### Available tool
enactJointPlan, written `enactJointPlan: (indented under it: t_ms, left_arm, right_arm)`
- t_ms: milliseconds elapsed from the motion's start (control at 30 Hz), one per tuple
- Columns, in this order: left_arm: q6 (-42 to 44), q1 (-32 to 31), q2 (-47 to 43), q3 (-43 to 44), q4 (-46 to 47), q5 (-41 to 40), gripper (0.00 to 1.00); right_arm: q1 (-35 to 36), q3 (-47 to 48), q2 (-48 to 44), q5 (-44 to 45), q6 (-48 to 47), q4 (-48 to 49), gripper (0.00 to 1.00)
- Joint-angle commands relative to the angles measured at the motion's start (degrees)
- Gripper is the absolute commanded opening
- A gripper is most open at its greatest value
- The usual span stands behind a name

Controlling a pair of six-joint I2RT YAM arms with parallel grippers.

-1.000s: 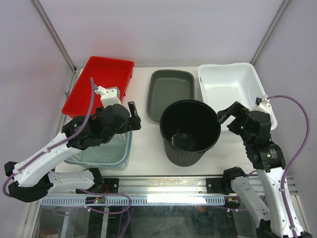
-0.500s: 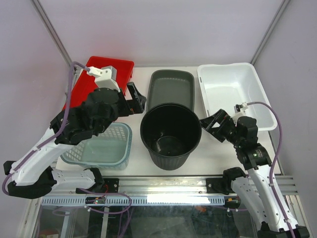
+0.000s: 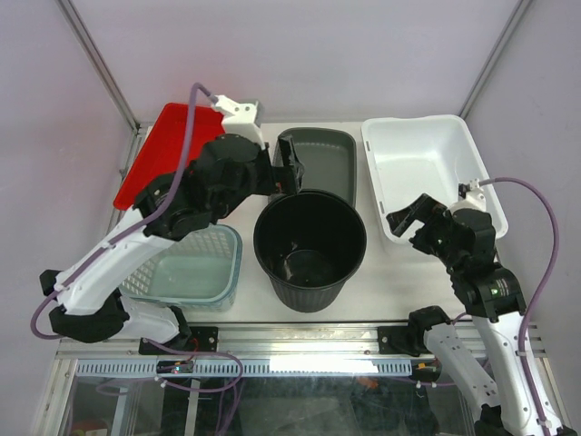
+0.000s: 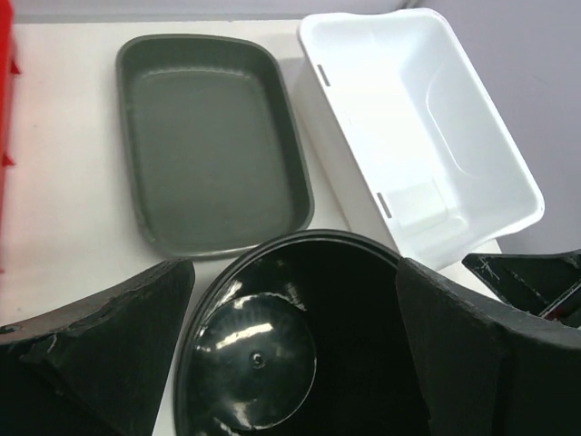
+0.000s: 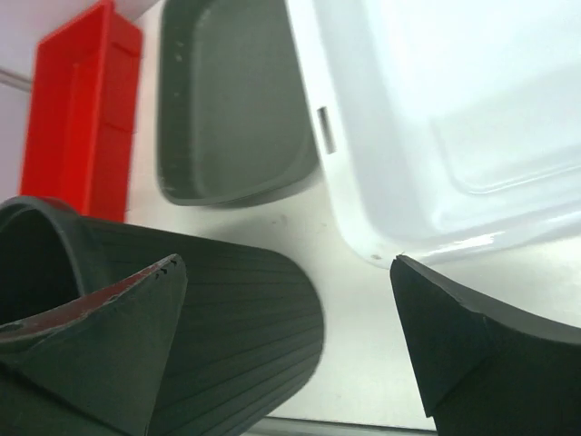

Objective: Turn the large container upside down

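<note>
The large container (image 3: 309, 247) is a black ribbed bucket standing upright, mouth up, at the table's middle front. My left gripper (image 3: 290, 170) hangs open above its far-left rim. In the left wrist view the fingers spread to either side of the container (image 4: 272, 354), whose shiny floor shows below the left gripper (image 4: 295, 265). My right gripper (image 3: 408, 214) is open to the right of the bucket, apart from it. In the right wrist view the container's ribbed wall (image 5: 245, 318) lies low and left between the right gripper's (image 5: 286, 263) fingers.
A dark grey tray (image 3: 318, 162) lies just behind the bucket. A white tub (image 3: 427, 168) stands at the back right and a red tray (image 3: 159, 159) at the back left. A clear basket (image 3: 195, 268) sits front left under the left arm.
The bucket has slid left. My left arm has swung up and right, from over the clear basket to above the bucket's far rim. My right gripper moved in to the bucket, then drew back right.
</note>
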Motion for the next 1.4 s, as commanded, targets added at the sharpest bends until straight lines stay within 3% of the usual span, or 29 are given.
enactJointPlan:
  t_ms: [0,167,367,700,967,1200,1367]
  left_arm:
    - [5.34,-0.04,3.57,5.23,5.48,6.71,0.99]
    - [6.88,-0.13,8.27,7.77,8.53,11.35,0.99]
    - [7.35,-0.22,9.49,8.47,9.69,11.56,0.99]
    - [4.37,0.19,6.80,6.97,10.75,5.71,0.99]
    - [2.20,0.31,3.58,6.60,12.06,3.69,0.99]
    - [1.65,0.33,2.47,3.94,12.42,2.41,0.99]
    - [2.21,0.31,1.96,3.04,12.35,2.54,0.99]
  right_arm:
    - [0.20,3.46,0.25,9.02,-8.55,-7.78,0.99]
    - [0.14,1.81,0.11,-2.28,-11.14,-4.91,1.00]
    - [0.19,-0.65,1.73,-16.33,-9.72,1.30,0.99]
    - [2.48,-10.03,1.25,-24.89,1.38,12.81,0.99]
    - [16.04,-16.61,1.81,-14.36,16.79,24.15,1.00]
    - [35.84,-14.68,13.11,2.54,24.00,30.22,0.99]
    - [37.00,-13.37,14.05,5.82,24.12,25.79,1.00]
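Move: The black container's middle is about 21 cm left of the right gripper, 5 cm back and 12 cm below, with its near wall well inside that reach. The white tub lies 17 cm ahead of the right gripper, 6 cm to its right and 20 cm lower. From the left gripper, the container is 9 cm back, 4 cm right and 27 cm down; the grey tray is 13 cm ahead, 5 cm right, and the mint basket 27 cm left, 7 cm back, both nearly 40 cm below. After a small dip to the right, sweep the open right gripper left and down, drawing back a little, to bring its leading finger against the container's right wall and push it left; swing it some 27 degrees counter-clockwise and tip it down. Carry the open left gripper about 7 cm right, turning slightly clockwise, then bring it halfway back while raising it. ##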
